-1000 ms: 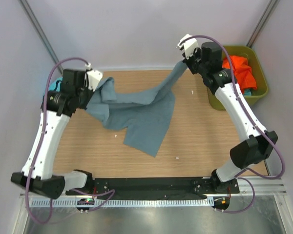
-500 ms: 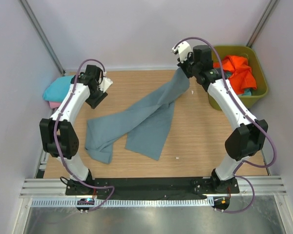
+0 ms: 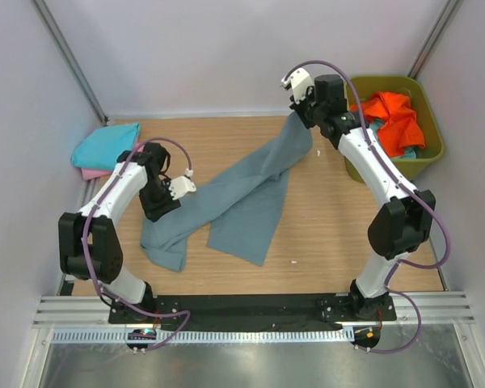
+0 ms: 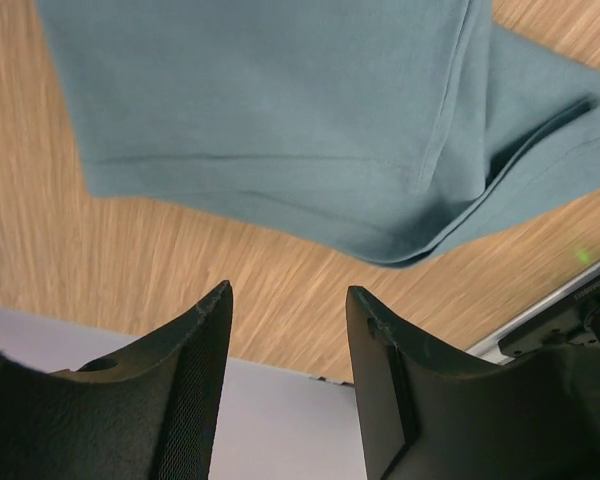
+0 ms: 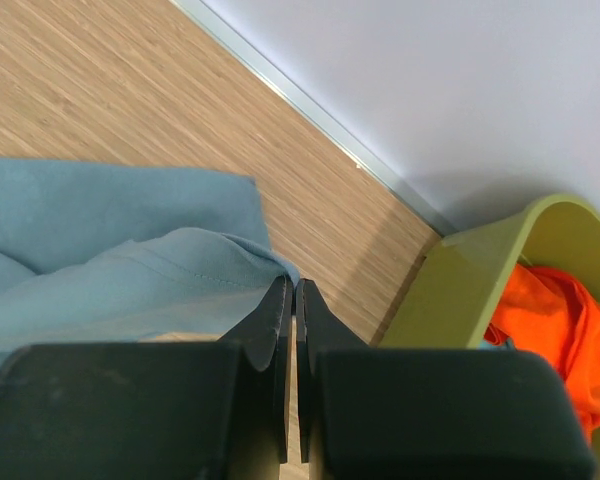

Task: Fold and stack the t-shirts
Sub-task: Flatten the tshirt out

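Note:
The large grey-blue t-shirt (image 3: 242,190) lies in a long diagonal band across the table, its far end lifted. My right gripper (image 3: 297,111) is shut on that raised end; in the right wrist view the cloth (image 5: 120,270) reaches the tips of the closed gripper (image 5: 295,290). My left gripper (image 3: 163,204) hovers open over the shirt's left end with nothing between its fingers (image 4: 195,340); the shirt (image 4: 280,110) lies flat beyond them. A folded turquoise t-shirt (image 3: 105,145) rests on a pink one (image 3: 91,173) at the back left.
An olive-green tub (image 3: 432,149) stands at the back right, with an orange t-shirt (image 3: 396,117) heaped inside; its wall (image 5: 470,290) shows close to my right gripper. Grey walls enclose the table on three sides. A metal rail (image 3: 250,305) runs along the near edge.
My left gripper let go of the shirt's left end and swung from the back-left corner toward the front. The shirt dropped and stretched flat. The right gripper kept its hold, shifting slightly left.

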Action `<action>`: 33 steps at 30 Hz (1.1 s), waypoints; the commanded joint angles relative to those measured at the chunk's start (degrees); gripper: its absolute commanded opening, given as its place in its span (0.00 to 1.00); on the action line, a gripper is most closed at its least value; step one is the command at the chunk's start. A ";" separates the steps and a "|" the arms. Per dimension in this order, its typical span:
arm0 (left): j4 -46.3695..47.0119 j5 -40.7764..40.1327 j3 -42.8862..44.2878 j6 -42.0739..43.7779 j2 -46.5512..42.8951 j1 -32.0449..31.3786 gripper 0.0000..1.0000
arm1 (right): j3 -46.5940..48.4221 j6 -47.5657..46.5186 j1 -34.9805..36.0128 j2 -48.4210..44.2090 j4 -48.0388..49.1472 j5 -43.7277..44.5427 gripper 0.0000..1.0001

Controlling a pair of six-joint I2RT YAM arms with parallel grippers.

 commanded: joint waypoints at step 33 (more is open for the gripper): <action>13.41 7.95 -18.16 -6.24 0.19 -0.88 0.48 | 11.76 -1.24 3.16 9.04 -0.12 3.65 0.01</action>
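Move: The left hand is empty and half open above the t-shirt's near-left end; the creased fold there lies about 8 cm back, 3 cm to its right and 10 cm below. The shirt's loose middle flap is some 24 cm to its right and 2 cm back; the turquoise stack is about 18 cm ahead and 14 cm left. For the right hand, already pinching the far-right corner, that fold lies about 31 cm back, 32 cm left and 28 cm below; the green bin is some 26 cm right, roughly level front to back. The left hand, fingers still half open and pointing down, sinks about 8 cm while drawing back some 6 cm towards the near-left fold, edging right at first and then slightly left again, with the wrist tipping about 10 degrees so the fingertips swing back. The right hand keeps its shut pinch on the raised far-right corner and carries it roughly 3 cm forward and a little down, away from the bin, then about 2 cm left. ##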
